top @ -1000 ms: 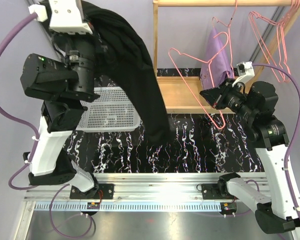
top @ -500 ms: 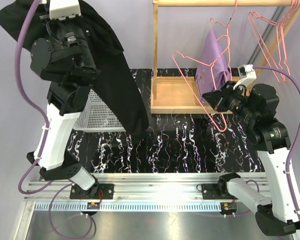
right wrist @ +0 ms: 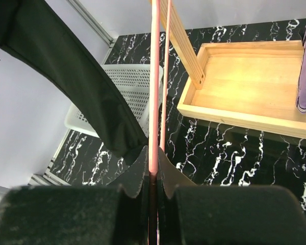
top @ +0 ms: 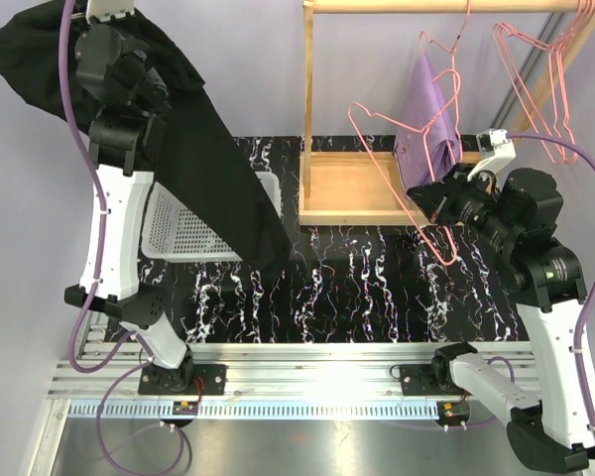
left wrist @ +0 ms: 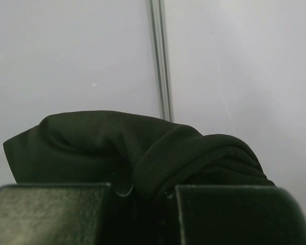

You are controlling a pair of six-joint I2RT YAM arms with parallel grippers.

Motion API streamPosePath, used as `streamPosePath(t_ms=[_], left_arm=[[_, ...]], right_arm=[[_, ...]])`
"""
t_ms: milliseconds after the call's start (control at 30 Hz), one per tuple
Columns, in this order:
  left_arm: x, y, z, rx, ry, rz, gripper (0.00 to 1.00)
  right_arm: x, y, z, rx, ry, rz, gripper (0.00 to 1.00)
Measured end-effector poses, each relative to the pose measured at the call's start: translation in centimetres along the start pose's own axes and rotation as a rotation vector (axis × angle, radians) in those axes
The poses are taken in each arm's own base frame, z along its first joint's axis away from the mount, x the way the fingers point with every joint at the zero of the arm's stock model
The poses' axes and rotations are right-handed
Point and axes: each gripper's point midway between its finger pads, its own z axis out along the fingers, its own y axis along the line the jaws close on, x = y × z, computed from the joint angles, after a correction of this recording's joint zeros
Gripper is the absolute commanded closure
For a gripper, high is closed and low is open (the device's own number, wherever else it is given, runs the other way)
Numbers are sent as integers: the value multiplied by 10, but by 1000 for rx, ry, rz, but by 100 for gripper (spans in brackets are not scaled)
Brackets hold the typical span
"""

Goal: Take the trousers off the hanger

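My left gripper is shut on a bunched fold of the black trousers, high at the top left. In the top view they hang in a long drape whose lower end is over the white basket. My right gripper is shut on the wire of a pink hanger. That hanger is held tilted in front of the wooden rack by the right gripper, with no cloth on it. The light purple trousers hang on another hanger on the rack.
The wooden rack's tray stands at the back middle, under its top rail. More pink hangers hang from that rail at the right. The perforated basket sits left of the tray on the black marbled table.
The left arm has swung down and to the left, carrying the black trousers away from the rack and over the basket. The right gripper and its hanger have shifted slightly right.
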Motion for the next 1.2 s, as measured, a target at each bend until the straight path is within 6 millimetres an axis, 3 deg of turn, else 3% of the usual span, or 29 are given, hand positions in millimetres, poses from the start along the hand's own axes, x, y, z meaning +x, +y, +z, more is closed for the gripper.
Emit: streamPosePath(t_ms=[167, 367, 500, 600, 733, 833, 933, 1067, 1200], left_arm=[[27, 5, 21, -9, 30, 18, 100], [84, 1, 56, -33, 115, 48, 100], [134, -26, 72, -2, 197, 92, 100], [170, -59, 74, 53, 250, 141, 100], [203, -122, 58, 168, 275, 269, 100], [215, -176, 36, 269, 262, 343, 100], [220, -212, 12, 350, 249, 407, 100], [226, -221, -7, 388, 242, 466, 100], [237, -193, -22, 387, 270, 525, 100]], right_arm=[[4, -1, -4, 3, 3, -6, 100], [10, 0, -10, -7, 4, -7, 100], [15, -1, -13, -7, 10, -4, 100], [19, 0, -15, -14, 16, -3, 100], [25, 2, -16, -33, 28, 1, 100], [27, 2, -16, -39, 32, 1, 100], [28, 5, -16, -53, 37, 1, 100], [27, 8, -16, -75, 34, 1, 100], [26, 12, -16, -94, 29, 5, 100]])
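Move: My left hand holds the black trousers high, with the white basket's middle nearly under it: roughly 3 cm ahead, 8 cm to the right and 60 cm below. The trousers' free end trails about 20 cm back, 24 cm right and 48 cm lower; the foot of the rack's left post is some 11 cm ahead, 32 cm right and 60 cm down. From my right hand the basket lies about 17 cm ahead, 44 cm left and 38 cm below. Keeping the trousers pinched, I sink my left hand about 25 cm towards the basket while reaching forward and a little left, then swing it right over the basket's far side and ease back slightly, tipping the fingers down some 35 degrees. My right hand keeps its grip on the empty pink hanger, drifting about 3 cm back. ##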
